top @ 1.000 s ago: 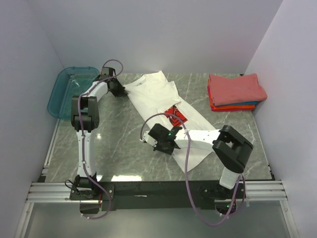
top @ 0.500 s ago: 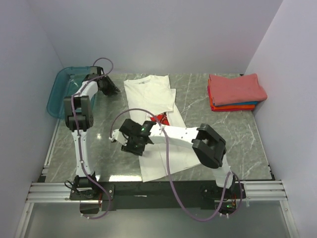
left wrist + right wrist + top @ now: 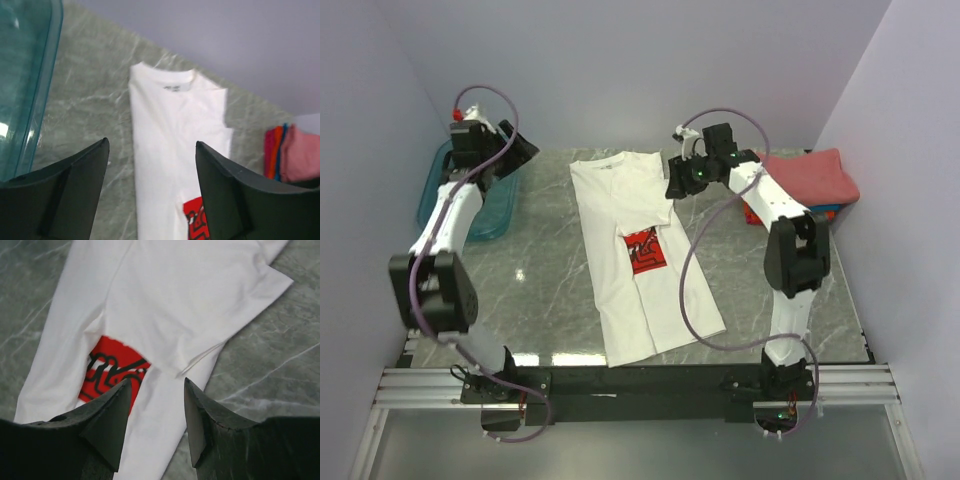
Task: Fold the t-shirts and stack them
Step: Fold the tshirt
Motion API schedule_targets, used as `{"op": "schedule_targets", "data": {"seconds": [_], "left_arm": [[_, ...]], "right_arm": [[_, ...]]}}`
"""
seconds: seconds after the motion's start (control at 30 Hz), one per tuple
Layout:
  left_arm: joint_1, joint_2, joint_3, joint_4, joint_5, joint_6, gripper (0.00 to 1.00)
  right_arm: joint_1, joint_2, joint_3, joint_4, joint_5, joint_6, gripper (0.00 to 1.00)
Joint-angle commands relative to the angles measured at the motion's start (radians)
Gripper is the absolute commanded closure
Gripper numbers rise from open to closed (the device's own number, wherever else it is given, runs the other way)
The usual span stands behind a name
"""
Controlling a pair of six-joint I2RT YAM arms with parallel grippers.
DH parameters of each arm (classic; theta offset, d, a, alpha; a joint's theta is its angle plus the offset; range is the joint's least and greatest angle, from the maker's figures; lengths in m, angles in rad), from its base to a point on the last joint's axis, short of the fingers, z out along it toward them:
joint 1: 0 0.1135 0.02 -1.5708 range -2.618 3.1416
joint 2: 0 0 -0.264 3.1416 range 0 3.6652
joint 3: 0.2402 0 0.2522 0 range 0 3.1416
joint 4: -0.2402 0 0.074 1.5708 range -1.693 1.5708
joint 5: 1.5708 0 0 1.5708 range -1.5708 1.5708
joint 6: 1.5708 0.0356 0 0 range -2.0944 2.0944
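A white t-shirt point(image 3: 625, 200) lies flat and lengthwise in the middle of the table, collar at the back. A side is folded in over part of its red print point(image 3: 643, 248). My left gripper point(image 3: 520, 152) hangs open in the air at the back left, between the bin and the shirt's collar. In its wrist view the left gripper point(image 3: 152, 144) holds nothing, with the shirt point(image 3: 170, 120) far below. My right gripper point(image 3: 677, 184) is open and raised by the shirt's back right edge. The right gripper point(image 3: 157, 382) is empty above the shirt point(image 3: 175, 300) and print point(image 3: 112, 370). Folded t-shirts point(image 3: 815, 175) are stacked at the back right.
A teal plastic bin point(image 3: 498, 210) stands at the back left corner, beside the left arm, and shows in the left wrist view as the bin point(image 3: 25, 75). The right arm reaches across the front of the folded stack point(image 3: 295, 160). Walls close in the back and both sides.
Both grippers have opened and let go of the white shirt. Both arms have lifted away to the back, left and right. The shirt now lies straight and flat.
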Motion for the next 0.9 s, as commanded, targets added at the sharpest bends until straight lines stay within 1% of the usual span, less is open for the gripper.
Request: {"op": "schedule_targets", "data": {"seconds": [0.0, 0.03, 0.07, 0.1, 0.13, 0.2, 0.23, 0.27, 0.3, 0.33, 0.4, 0.43, 0.5, 0.6, 0.73, 0.87], "left_arm": [[0.007, -0.173, -0.128, 0.117, 0.036, -0.012, 0.24], [0.008, -0.222, -0.177, 0.114, 0.056, -0.013, 0.24], [0.008, -0.242, -0.199, 0.114, 0.116, -0.010, 0.24], [0.008, -0.260, -0.222, 0.111, 0.148, 0.010, 0.25], [0.010, -0.297, -0.254, 0.097, 0.171, 0.023, 0.25], [0.010, -0.339, -0.289, 0.060, 0.232, 0.078, 0.26], [0.010, -0.392, -0.331, 0.049, 0.236, 0.099, 0.26], [0.008, -0.421, -0.355, 0.032, 0.227, 0.115, 0.26], [0.010, -0.452, -0.412, 0.031, 0.213, 0.141, 0.26], [0.010, -0.515, -0.440, 0.029, 0.193, 0.155, 0.26], [0.010, -0.569, -0.490, 0.016, 0.167, 0.183, 0.26], [0.010, -0.608, -0.527, 0.005, 0.147, 0.192, 0.26], [0.008, -0.638, -0.568, -0.024, 0.129, 0.218, 0.26], [0.008, -0.675, -0.605, -0.023, 0.110, 0.225, 0.26], [0.008, -0.644, -0.584, -0.017, 0.139, 0.218, 0.26], [0.008, -0.612, -0.572, -0.021, 0.174, 0.215, 0.27]], "right_arm": [[-0.001, 0.148, 0.106, 0.079, -0.045, 0.181, 0.46], [-0.012, 0.180, 0.137, 0.088, -0.030, 0.281, 0.46], [-0.026, 0.216, 0.212, 0.090, -0.018, 0.320, 0.46], [-0.035, 0.280, 0.248, 0.088, 0.020, 0.360, 0.46], [-0.041, 0.309, 0.280, 0.093, 0.025, 0.426, 0.46], [-0.061, 0.387, 0.357, 0.113, 0.068, 0.492, 0.46], [-0.066, 0.414, 0.380, 0.122, 0.077, 0.549, 0.46], [-0.070, 0.437, 0.429, 0.125, 0.086, 0.570, 0.46], [-0.079, 0.479, 0.449, 0.130, 0.097, 0.609, 0.46], [-0.086, 0.500, 0.469, 0.131, 0.102, 0.627, 0.46], [-0.096, 0.538, 0.506, 0.136, 0.115, 0.669, 0.46], [-0.099, 0.544, 0.512, 0.134, 0.134, 0.675, 0.46], [-0.104, 0.541, 0.497, 0.145, 0.149, 0.673, 0.46], [-0.110, 0.517, 0.448, 0.162, 0.189, 0.658, 0.46], [-0.125, 0.537, 0.443, 0.158, 0.188, 0.666, 0.46], [-0.127, 0.587, 0.480, 0.144, 0.125, 0.695, 0.47]]}}
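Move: The jutting sleeve corner on the folded t-shirt's right edge lies about 16 cm ahead of the open right hand, 2 cm to its right and some 15 cm below. The red print is roughly 19 cm nearer than that corner and 6 cm left of it, the collar about 6 cm farther out and 13 cm left of it, and the stack of folded shirts some 25 cm to its right, level with it. From the left hand the corner is about 9 cm ahead, 29 cm to the right and 21 cm down. The right hand sweeps forward about 14 cm while sinking some 12, drifts slightly right towards the end and rolls about 40 degrees clockwise, easing to a stop with open fingers just short of the t-shirt's jutting sleeve corner and a little above it. Meanwhile the empty left hand, still open, rises and then sinks again as it pulls back some 17 cm towards its base, clear of the t-shirt. ##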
